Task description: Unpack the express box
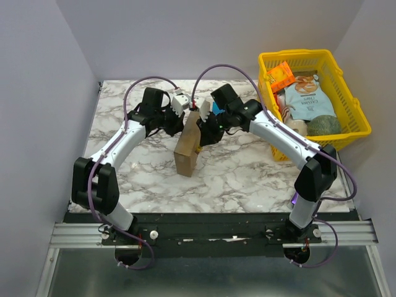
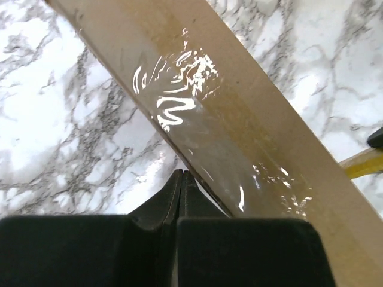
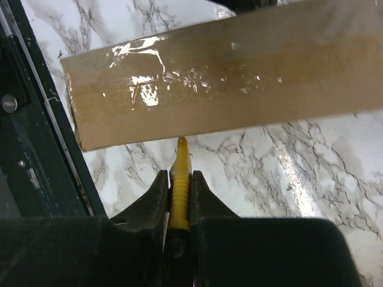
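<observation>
The express box (image 1: 187, 151), plain brown cardboard with glossy clear tape along it, stands on edge in the middle of the marble table. In the left wrist view its taped side (image 2: 239, 119) runs diagonally just beyond my left gripper (image 2: 182, 173), which is shut with nothing between the fingers. My left gripper (image 1: 177, 125) sits against the box's upper left. My right gripper (image 3: 178, 174) is shut on a ribbed yellow tool (image 3: 181, 152) whose tip touches the lower edge of the box (image 3: 227, 78). From above, the right gripper (image 1: 204, 132) is at the box's upper right.
A yellow plastic basket (image 1: 297, 57) at the back right holds snack bags and an orange packet (image 1: 279, 75). A small blue item (image 1: 216, 108) shows behind the right wrist. The dark front rail (image 3: 36, 149) runs along the table's near edge.
</observation>
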Action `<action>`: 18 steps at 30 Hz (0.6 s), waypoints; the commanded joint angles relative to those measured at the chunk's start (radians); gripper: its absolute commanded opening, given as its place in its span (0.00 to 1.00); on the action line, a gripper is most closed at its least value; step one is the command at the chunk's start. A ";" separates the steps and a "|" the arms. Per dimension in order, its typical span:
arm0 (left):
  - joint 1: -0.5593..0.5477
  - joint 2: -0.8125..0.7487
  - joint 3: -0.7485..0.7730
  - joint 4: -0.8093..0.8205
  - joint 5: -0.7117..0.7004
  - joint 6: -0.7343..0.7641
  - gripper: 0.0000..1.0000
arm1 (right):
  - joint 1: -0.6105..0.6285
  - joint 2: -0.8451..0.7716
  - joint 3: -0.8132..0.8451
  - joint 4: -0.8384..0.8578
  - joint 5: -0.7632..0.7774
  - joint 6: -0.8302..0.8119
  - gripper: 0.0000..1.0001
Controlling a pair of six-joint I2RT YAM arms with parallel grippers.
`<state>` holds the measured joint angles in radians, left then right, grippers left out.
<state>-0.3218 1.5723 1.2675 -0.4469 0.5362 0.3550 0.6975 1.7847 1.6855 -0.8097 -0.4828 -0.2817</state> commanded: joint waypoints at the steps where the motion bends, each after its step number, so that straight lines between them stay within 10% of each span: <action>1: -0.019 0.029 -0.003 0.048 0.203 -0.122 0.05 | 0.040 0.044 0.074 0.041 -0.007 -0.008 0.00; 10: 0.033 -0.018 0.001 -0.015 -0.051 -0.159 0.09 | -0.006 -0.050 0.039 0.006 0.110 -0.016 0.00; 18: 0.087 -0.086 0.041 -0.041 -0.136 -0.183 0.32 | -0.176 -0.084 0.045 -0.020 0.193 -0.037 0.01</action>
<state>-0.2474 1.5593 1.2678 -0.4667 0.4419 0.1944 0.5850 1.7370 1.7218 -0.8135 -0.3801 -0.2935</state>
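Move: The upright cardboard box's middle lies roughly 5 cm right of the left hand, 3 cm back and 6 cm below; its top edge is beside the shut fingertips. From the right hand, which holds the yellow cutter, the box's middle is about 5 cm left, level fore and aft, 8 cm lower. The blue-and-white box lies some 12 cm ahead of the right hand, 8 cm right and 13 cm down. Opening, the left hand leaves the box about 4 cm leftward; the right carries the cutter 7 cm forward-right, rising. ##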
